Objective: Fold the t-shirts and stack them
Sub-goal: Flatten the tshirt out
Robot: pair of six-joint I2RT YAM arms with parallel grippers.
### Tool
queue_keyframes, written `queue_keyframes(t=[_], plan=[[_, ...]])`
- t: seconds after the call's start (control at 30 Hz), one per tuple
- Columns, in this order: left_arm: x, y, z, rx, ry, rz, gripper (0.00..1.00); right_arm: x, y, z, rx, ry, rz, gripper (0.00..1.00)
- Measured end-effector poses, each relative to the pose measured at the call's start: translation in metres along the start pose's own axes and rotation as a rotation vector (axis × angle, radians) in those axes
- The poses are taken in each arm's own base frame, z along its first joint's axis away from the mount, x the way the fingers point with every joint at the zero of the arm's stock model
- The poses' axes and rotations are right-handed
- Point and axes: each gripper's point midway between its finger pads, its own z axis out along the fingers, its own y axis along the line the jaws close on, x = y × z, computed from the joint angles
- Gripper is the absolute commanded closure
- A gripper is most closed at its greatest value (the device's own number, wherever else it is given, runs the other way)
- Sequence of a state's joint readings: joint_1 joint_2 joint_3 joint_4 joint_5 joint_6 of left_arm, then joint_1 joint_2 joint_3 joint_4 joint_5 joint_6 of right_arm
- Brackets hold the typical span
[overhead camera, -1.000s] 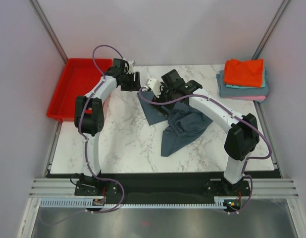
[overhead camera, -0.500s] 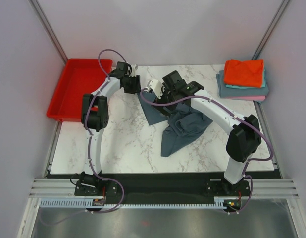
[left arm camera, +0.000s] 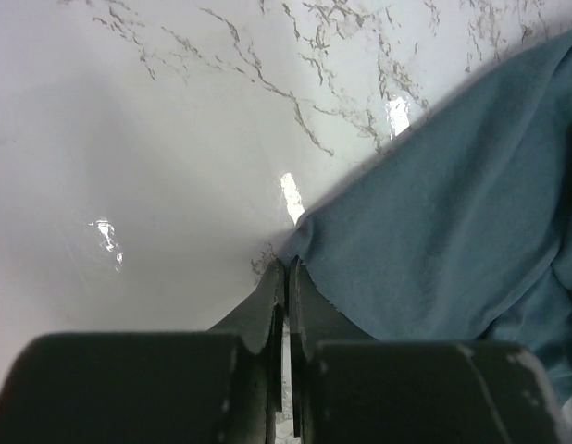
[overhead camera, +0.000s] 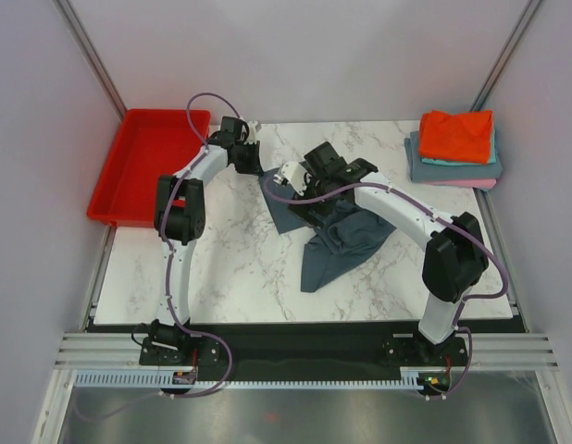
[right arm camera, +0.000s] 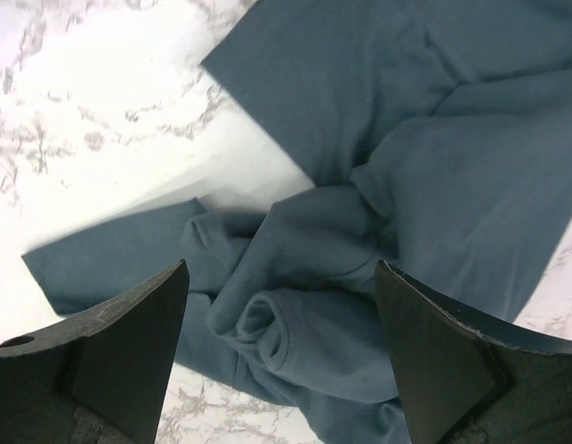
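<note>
A slate blue-grey t-shirt (overhead camera: 346, 236) lies crumpled in the middle of the marble table (overhead camera: 221, 259). My left gripper (overhead camera: 260, 173) is at the shirt's far left corner. In the left wrist view the left gripper (left arm camera: 287, 266) is shut, its tips pinching that corner of the t-shirt (left arm camera: 453, 213). My right gripper (overhead camera: 309, 196) hangs over the shirt's bunched middle. In the right wrist view the right gripper (right arm camera: 281, 268) is open wide above a rolled sleeve (right arm camera: 267, 328), touching nothing. A folded stack sits at the far right with an orange-red t-shirt (overhead camera: 455, 134) on top.
A red plastic tray (overhead camera: 143, 166) stands on the table's far left corner. Under the orange-red shirt show teal (overhead camera: 425, 159) and pink (overhead camera: 453, 182) edges. Grey walls close in the back and both sides.
My left gripper moved right to the shirt's corner and closed on it. My right gripper slid a little toward the near side over the crumpled cloth, staying open.
</note>
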State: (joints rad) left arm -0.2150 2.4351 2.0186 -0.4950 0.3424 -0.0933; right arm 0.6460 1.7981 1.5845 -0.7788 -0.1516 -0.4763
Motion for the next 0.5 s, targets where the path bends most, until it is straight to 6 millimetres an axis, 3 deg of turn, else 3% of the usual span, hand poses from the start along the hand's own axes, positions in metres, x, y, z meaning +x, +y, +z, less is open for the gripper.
queue_keyframes(t=[0.3, 0.5], plan=[[0.005, -0.002, -0.014, -0.005, 0.01, -0.01, 0.98, 0.044, 0.025, 0.026, -0.101, 0.14, -0.059, 0.12], [-0.012, -0.011, -0.037, 0.0, -0.032, 0.004, 0.98, 0.074, 0.031, 0.045, -0.109, 0.249, -0.102, 0.11]])
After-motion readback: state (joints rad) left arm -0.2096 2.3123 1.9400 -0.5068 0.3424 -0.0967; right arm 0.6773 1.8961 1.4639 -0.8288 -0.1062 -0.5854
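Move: The left fingers already hold the t-shirt's far-left corner between them, at the tips; the red bin's middle is about 24 cm left and 2 cm ahead. Under the open right hand, the curled fold lies roughly 12 cm below, 4 cm right and 2 cm back. At the same depth, the flap corner is about 5 cm left and 3 cm ahead, the near panel corner some 12 cm back and 1 cm left. Drop the right gripper about 8 cm towards the curled fold, drawing it back some 3 cm and a little right while the wrist tilts about 15 degrees, fingers staying wide open. Keep the left fingers shut on the corner, ease back about 1 cm, then lift it nearly 4 cm. ##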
